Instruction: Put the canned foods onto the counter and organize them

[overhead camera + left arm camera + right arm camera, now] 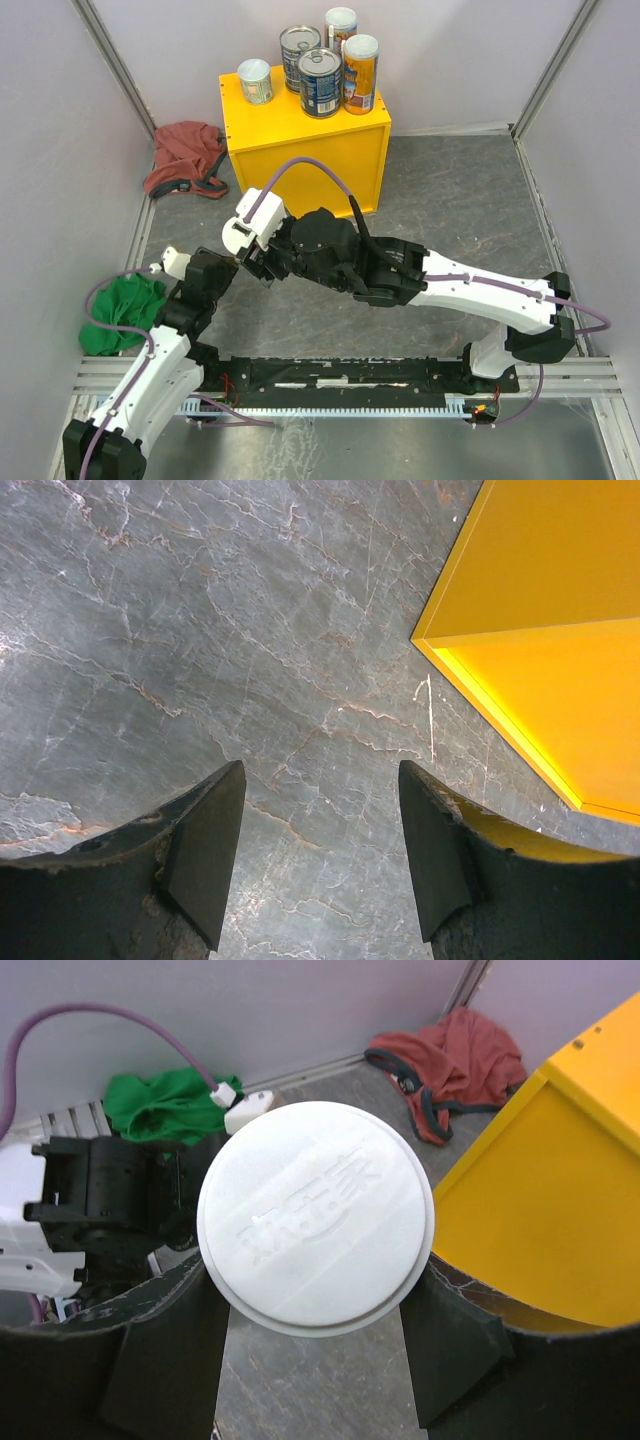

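Five canned foods stand on the counter, the yellow box: a short white-lidded can, two silver-topped tins and two tall orange cans. My right gripper is shut on another white-lidded can, held high over the floor in front of the counter's left corner. In the top view the right gripper partly hides that can. My left gripper is open, with only bare floor between its fingers. It sits just left of the right gripper.
A red cloth lies left of the counter by the wall. A green cloth lies at the near left beside my left arm. Grey marbled floor spreads right of the counter. Walls close three sides.
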Available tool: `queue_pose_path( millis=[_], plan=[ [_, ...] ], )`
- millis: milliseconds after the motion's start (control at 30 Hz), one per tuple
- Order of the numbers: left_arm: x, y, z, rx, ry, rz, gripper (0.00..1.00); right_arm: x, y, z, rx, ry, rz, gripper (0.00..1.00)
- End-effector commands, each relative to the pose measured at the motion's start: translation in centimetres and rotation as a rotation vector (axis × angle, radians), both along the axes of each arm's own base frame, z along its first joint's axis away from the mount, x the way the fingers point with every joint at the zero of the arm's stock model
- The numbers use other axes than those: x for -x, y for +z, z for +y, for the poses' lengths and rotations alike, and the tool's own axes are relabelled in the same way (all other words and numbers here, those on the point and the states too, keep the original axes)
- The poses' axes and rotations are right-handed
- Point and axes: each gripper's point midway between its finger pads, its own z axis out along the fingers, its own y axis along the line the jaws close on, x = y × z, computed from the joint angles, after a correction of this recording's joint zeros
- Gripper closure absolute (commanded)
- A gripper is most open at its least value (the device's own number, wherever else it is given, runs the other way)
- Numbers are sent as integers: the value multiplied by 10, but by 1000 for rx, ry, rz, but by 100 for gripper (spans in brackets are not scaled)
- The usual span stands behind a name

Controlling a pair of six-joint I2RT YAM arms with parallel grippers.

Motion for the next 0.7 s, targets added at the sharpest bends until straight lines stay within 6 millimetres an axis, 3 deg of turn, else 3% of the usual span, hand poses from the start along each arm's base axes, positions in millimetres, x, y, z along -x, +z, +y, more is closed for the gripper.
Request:
queue_pose_path(
  millis=[0,233,667],
  plan=[
    [-8,10,-5,43,9,-53,31,-1,68,-5,-136,-24,-77,91],
    [-7,7,-5,44,5,-44,31,-4,101,-8,-177,-46,-123,92],
    [-9,6,-7,42,-8,-52,31,-19,120,-11,-171,-129,-195,95]
  ],
)
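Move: The right gripper already holds the white-lidded can in the air. The clear front-left part of the yellow box's top lies about 28 cm ahead, neither left nor right, some 5 cm below. The small can stands about 37 cm ahead and 2 cm to the left; the front blue can 36 cm ahead and 11 cm right, both near hand height. From the left gripper, that clear spot is some 18 cm ahead, 12 cm right, 24 cm up. Lift the white-lidded can nearly straight up in front of the yellow box, about 6 cm, easing off towards the top and creeping barely a centimetre forward. As the right gripper climbs, tip its fingers up some 5 degrees and swing them slightly clockwise towards the box, keeping the grip on the can. ##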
